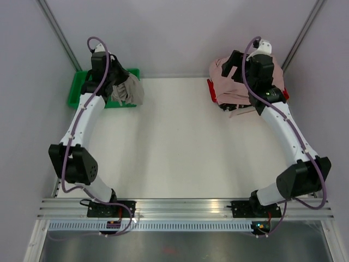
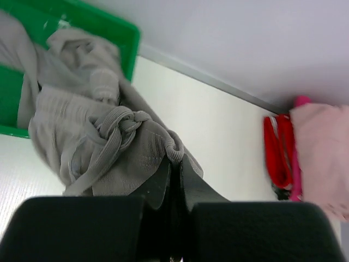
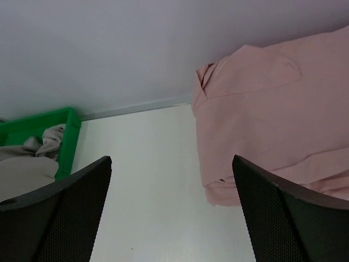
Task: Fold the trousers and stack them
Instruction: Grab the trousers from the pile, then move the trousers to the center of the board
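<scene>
The grey-beige trousers hang bunched from my left gripper, spilling over the right rim of the green bin. In the left wrist view the left gripper is shut on a rolled edge of the trousers, close to their knotted drawstring. Part of the cloth still lies in the green bin. My right gripper is open with nothing between its fingers, above the white table beside the pink pile. From there the trousers show at the far left.
A heap of pale pink garments lies on a red bin at the back right, under my right arm; the pink garments fill the right of that wrist's view. Grey walls close the back and sides.
</scene>
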### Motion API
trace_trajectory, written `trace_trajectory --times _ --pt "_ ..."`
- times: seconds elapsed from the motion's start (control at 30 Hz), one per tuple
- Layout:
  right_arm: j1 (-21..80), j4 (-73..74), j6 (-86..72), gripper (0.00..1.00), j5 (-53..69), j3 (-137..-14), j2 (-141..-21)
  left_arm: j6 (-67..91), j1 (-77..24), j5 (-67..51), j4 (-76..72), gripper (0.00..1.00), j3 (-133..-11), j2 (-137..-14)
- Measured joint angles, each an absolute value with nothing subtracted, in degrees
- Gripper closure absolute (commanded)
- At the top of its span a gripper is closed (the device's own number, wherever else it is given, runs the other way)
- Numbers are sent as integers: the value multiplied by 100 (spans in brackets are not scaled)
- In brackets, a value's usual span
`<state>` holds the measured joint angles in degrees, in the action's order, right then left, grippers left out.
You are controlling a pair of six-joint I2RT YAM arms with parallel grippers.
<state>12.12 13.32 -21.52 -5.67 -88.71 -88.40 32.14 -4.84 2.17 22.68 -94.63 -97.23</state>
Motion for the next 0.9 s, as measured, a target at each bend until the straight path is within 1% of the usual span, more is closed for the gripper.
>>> trace_trajectory --times 0.1,0.17,0.33,0.6,0.73,0.9 --pt "1197 1297 -2067 2 -670 -8436 -8162 2899 -858 113 2215 98 -9450 -9076" --pt "1186 1306 -2016 2 -884 -8206 -7754 2617 -1238 95 2283 98 -9701 -8818" --pt "1050 1883 -2036 2 -1627 -8088 -7142 2139 -2475 -176 2392 98 -10674 -8576" --pt "910 2624 -2132 2 -2014 -7540 -6001 2091 -4191 -489 2443 98 -11096 -8036" --pt "913 2934 -2340 2 -2106 -7402 -5489 2091 -4412 -471 2519 98 -10862 -7804" --pt "913 3111 -2418 2 -2099 -7185 -5057 2102 -4397 -392 2344 98 -9443 -7220"
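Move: The grey trousers are already pinched in my closed left hand and hang over the front of the green tray. The tray's middle is about 7 cm ahead, 14 cm left and 25 cm below that hand. The bare middle of the table, where I carry them, is roughly 23 cm back, 23 cm right and 28 cm down. From my open right hand that spot is about 20 cm back, 21 cm left and 34 cm below; the pink pile is 8 cm ahead, 12 cm right and 29 cm below. I keep my left-hand pinch and haul the grey trousers up some 25 cm while sweeping back and right, about as far each way, from the green tray to above mid-table; the wrist swings about 45 degrees clockwise and its fingers tip up, then I start sinking, about 7 cm. My empty right hand, still wide open, draws back about 18 cm and 10 cm right, away from the pink pile. ##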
